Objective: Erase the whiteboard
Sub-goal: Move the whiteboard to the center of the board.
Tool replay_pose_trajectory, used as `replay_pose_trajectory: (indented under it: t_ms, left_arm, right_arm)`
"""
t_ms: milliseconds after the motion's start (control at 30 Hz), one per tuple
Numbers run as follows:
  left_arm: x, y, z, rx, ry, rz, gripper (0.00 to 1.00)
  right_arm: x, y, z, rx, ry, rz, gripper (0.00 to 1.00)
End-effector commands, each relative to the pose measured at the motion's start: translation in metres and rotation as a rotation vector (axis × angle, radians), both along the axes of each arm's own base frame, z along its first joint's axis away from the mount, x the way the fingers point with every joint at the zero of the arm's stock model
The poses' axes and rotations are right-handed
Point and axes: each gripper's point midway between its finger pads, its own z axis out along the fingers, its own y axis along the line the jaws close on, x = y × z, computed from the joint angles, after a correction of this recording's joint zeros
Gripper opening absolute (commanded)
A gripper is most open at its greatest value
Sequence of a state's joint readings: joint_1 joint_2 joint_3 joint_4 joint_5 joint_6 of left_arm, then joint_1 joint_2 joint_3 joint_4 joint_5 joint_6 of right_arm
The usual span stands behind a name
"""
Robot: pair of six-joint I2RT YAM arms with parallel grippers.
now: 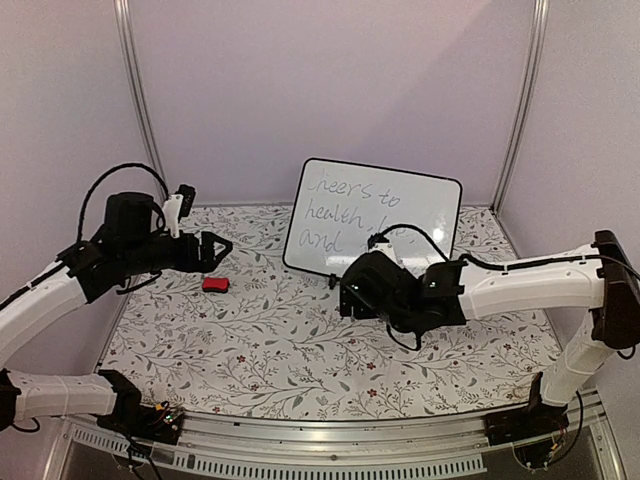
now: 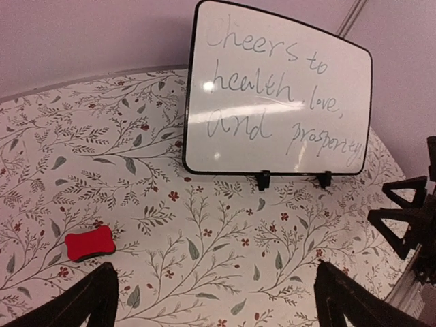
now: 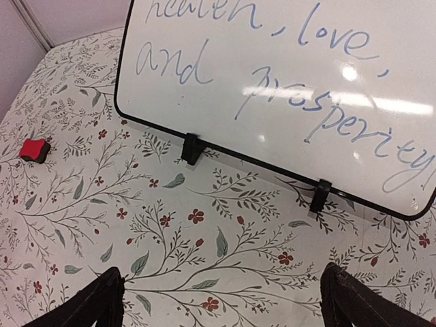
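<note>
The whiteboard (image 1: pixel 385 205) stands tilted on two small black feet at the back of the table, with thin cursive writing across it. It fills the top of the left wrist view (image 2: pixel 272 88) and the right wrist view (image 3: pixel 286 68). A small red eraser block (image 1: pixel 215 284) lies on the flowered cloth, left of the board (image 2: pixel 88 243) (image 3: pixel 34 149). My left gripper (image 1: pixel 220 252) (image 2: pixel 214 286) hovers well above and behind the eraser, open and empty. My right gripper (image 1: pixel 350 295) (image 3: pixel 221 286) hangs open and empty in front of the board's lower edge.
A flowered tablecloth (image 1: pixel 300 350) covers the table. Plain walls with metal corner posts (image 1: pixel 140 100) close in the back and sides. The right arm's black gripper body (image 2: pixel 405 218) shows at the right edge of the left wrist view.
</note>
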State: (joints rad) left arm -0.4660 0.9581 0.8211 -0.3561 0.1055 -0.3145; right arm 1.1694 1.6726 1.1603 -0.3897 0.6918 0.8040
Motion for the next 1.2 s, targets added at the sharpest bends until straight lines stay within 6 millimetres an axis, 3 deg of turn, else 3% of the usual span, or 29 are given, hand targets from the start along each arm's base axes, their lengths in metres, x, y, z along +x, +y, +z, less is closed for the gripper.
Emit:
replay_pose_trajectory:
  t_ms: [0, 33, 200, 300, 500, 600, 833, 933, 1167]
  left_arm:
    - [-0.009, -0.035, 0.017, 0.032, -0.029, -0.012, 1.00]
    - [-0.012, -0.047, 0.014, 0.047, -0.024, -0.030, 1.00]
    - [-0.020, -0.105, -0.006, 0.117, 0.000, -0.095, 1.00]
    - [-0.017, -0.135, -0.020, 0.134, 0.010, -0.126, 1.00]
    - [0.012, -0.174, -0.047, 0.176, 0.012, -0.101, 1.00]
    - [0.028, -0.193, -0.070, 0.209, 0.026, -0.091, 1.00]
    - [0.054, -0.222, -0.107, 0.240, 0.026, -0.077, 1.00]
    - [0.060, -0.228, -0.125, 0.255, 0.052, -0.069, 0.95]
    - [0.064, -0.245, -0.154, 0.223, 0.126, -0.089, 0.74]
  right_arm:
    - [-0.011, -0.028, 0.030, 0.035, -0.061, 0.043, 0.99]
    - [-0.014, -0.034, 0.042, 0.062, -0.079, 0.052, 0.99]
    - [-0.026, -0.068, 0.067, 0.055, -0.126, 0.071, 0.99]
    - [-0.031, -0.089, 0.075, 0.052, -0.140, 0.043, 0.99]
    - [-0.043, -0.129, 0.082, 0.083, -0.149, -0.007, 0.99]
    - [-0.048, -0.140, 0.078, 0.110, -0.138, -0.024, 0.99]
    - [-0.057, -0.153, 0.073, 0.163, -0.112, -0.039, 0.99]
    - [-0.058, -0.153, 0.070, 0.158, -0.103, -0.035, 0.99]
    - [-0.057, -0.154, 0.071, 0.148, -0.109, -0.036, 0.99]
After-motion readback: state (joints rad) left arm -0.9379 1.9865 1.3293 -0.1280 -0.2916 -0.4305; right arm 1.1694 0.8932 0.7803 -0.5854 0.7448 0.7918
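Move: The whiteboard's left clip lies about 22 cm to the left gripper's right, some 11 cm ahead and 21 cm below. The right clip stands about 13 cm farther right along the board's lower edge and 3 cm nearer the base; the red eraser lies some 10 cm ahead of the left gripper, 4 cm to its left and 21 cm below. From the right gripper, the left clip is about 12 cm ahead, 8 cm left and 12 cm below. Swing the open left gripper right about 23 cm, level and slightly back at first, then sink some 15 cm while reaching forward towards the whiteboard's left clip, lifting its left side about 15 degrees and starting to close the fingers at the end. Meanwhile clear the open, empty right gripper away from that clip, about 15 cm right, rising and drawing back. ##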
